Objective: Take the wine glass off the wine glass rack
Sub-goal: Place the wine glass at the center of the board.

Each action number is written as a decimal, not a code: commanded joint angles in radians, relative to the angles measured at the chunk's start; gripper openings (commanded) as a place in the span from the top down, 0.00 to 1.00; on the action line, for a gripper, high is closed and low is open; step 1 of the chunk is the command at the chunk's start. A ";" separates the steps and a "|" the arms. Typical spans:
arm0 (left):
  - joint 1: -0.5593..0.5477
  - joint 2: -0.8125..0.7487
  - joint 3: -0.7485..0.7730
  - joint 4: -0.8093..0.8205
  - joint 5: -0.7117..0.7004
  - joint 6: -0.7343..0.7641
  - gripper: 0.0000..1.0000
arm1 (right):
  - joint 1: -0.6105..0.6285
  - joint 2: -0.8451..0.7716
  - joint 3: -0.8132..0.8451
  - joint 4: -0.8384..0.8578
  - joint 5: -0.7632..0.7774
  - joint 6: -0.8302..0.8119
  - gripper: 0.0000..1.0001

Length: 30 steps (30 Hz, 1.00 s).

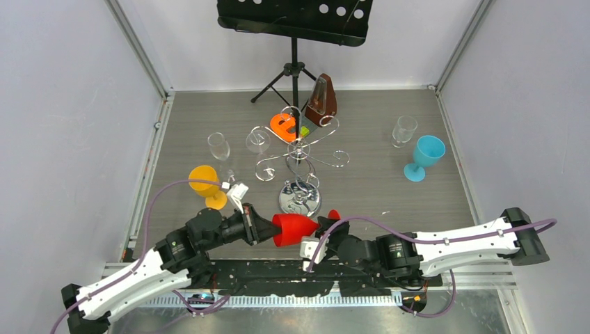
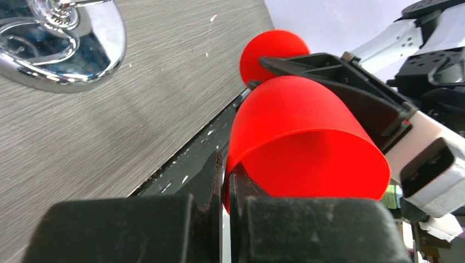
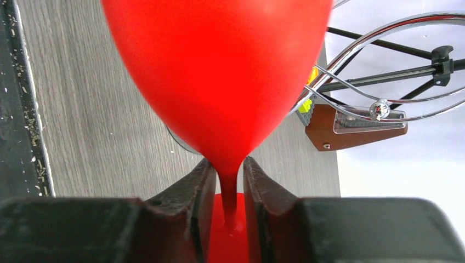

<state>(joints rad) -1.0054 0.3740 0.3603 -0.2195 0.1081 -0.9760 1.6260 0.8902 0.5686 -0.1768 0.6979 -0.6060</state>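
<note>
A red wine glass (image 1: pixel 296 229) lies horizontal above the table's near edge, between my two grippers and away from the chrome wine glass rack (image 1: pixel 299 149). My left gripper (image 1: pixel 268 229) is shut on the rim of its bowl (image 2: pixel 296 126). My right gripper (image 1: pixel 321 235) straddles the stem (image 3: pixel 228 183) just under the bowl (image 3: pixel 219 71), jaws narrowly apart with slim gaps either side. The red foot (image 2: pixel 271 49) shows behind. The rack's mirror base (image 2: pixel 66 49) stands just beyond the glass.
An orange glass (image 1: pixel 205 184) and a clear glass (image 1: pixel 219 146) stand at the left, another clear glass (image 1: pixel 257 141) at the rack's arm. A clear glass (image 1: pixel 403 130) and a blue glass (image 1: pixel 424 156) stand at the right. A metronome (image 1: pixel 322 101) and black music stand (image 1: pixel 296 21) are behind.
</note>
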 commanded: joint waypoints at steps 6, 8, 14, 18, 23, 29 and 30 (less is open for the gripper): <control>-0.001 0.049 0.141 -0.219 -0.041 0.121 1.00 | 0.003 -0.105 0.030 0.001 0.015 0.087 0.58; -0.001 0.042 0.176 -0.279 -0.074 0.141 1.00 | 0.003 -0.131 0.039 -0.041 0.008 0.110 0.57; -0.001 0.032 0.287 -0.469 -0.171 0.193 1.00 | 0.003 -0.222 0.038 -0.096 -0.036 0.166 0.54; -0.001 0.028 0.361 -0.604 -0.267 0.221 1.00 | 0.003 -0.275 0.032 -0.093 -0.059 0.181 0.52; -0.001 0.060 0.474 -0.791 -0.390 0.244 1.00 | 0.004 -0.283 0.025 -0.083 -0.051 0.187 0.52; 0.001 0.123 0.604 -0.944 -0.499 0.291 1.00 | 0.004 -0.261 0.024 -0.081 -0.040 0.202 0.51; 0.001 0.136 0.622 -0.966 -0.518 0.299 1.00 | 0.004 -0.261 0.025 -0.078 -0.040 0.211 0.51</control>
<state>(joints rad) -1.0054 0.4664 0.8997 -1.0653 -0.2962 -0.7284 1.6260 0.6262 0.5682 -0.2787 0.6498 -0.4324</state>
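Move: My closed left fingers already pinch the red glass's rim; its middle is about 8 cm to their right, level, and 3 cm left of my right hand, on the stem. Open board to set it on lies roughly 12 cm ahead, 10 cm left and 18 cm below my left hand. From that hand the yellow glass is some 14 cm ahead and 20 cm left, the rack's base 14 cm ahead and 6 cm right. I open my right fingers off the red glass's stem and draw that hand about 4 cm up and a little to the right, rolling it slightly. My left hand keeps its pinch on the rim and, gathering speed, carries the glass some 12 cm left and a little up, towards the yellow glass, tipping down about 30 degrees so the glass's foot swings lower. ##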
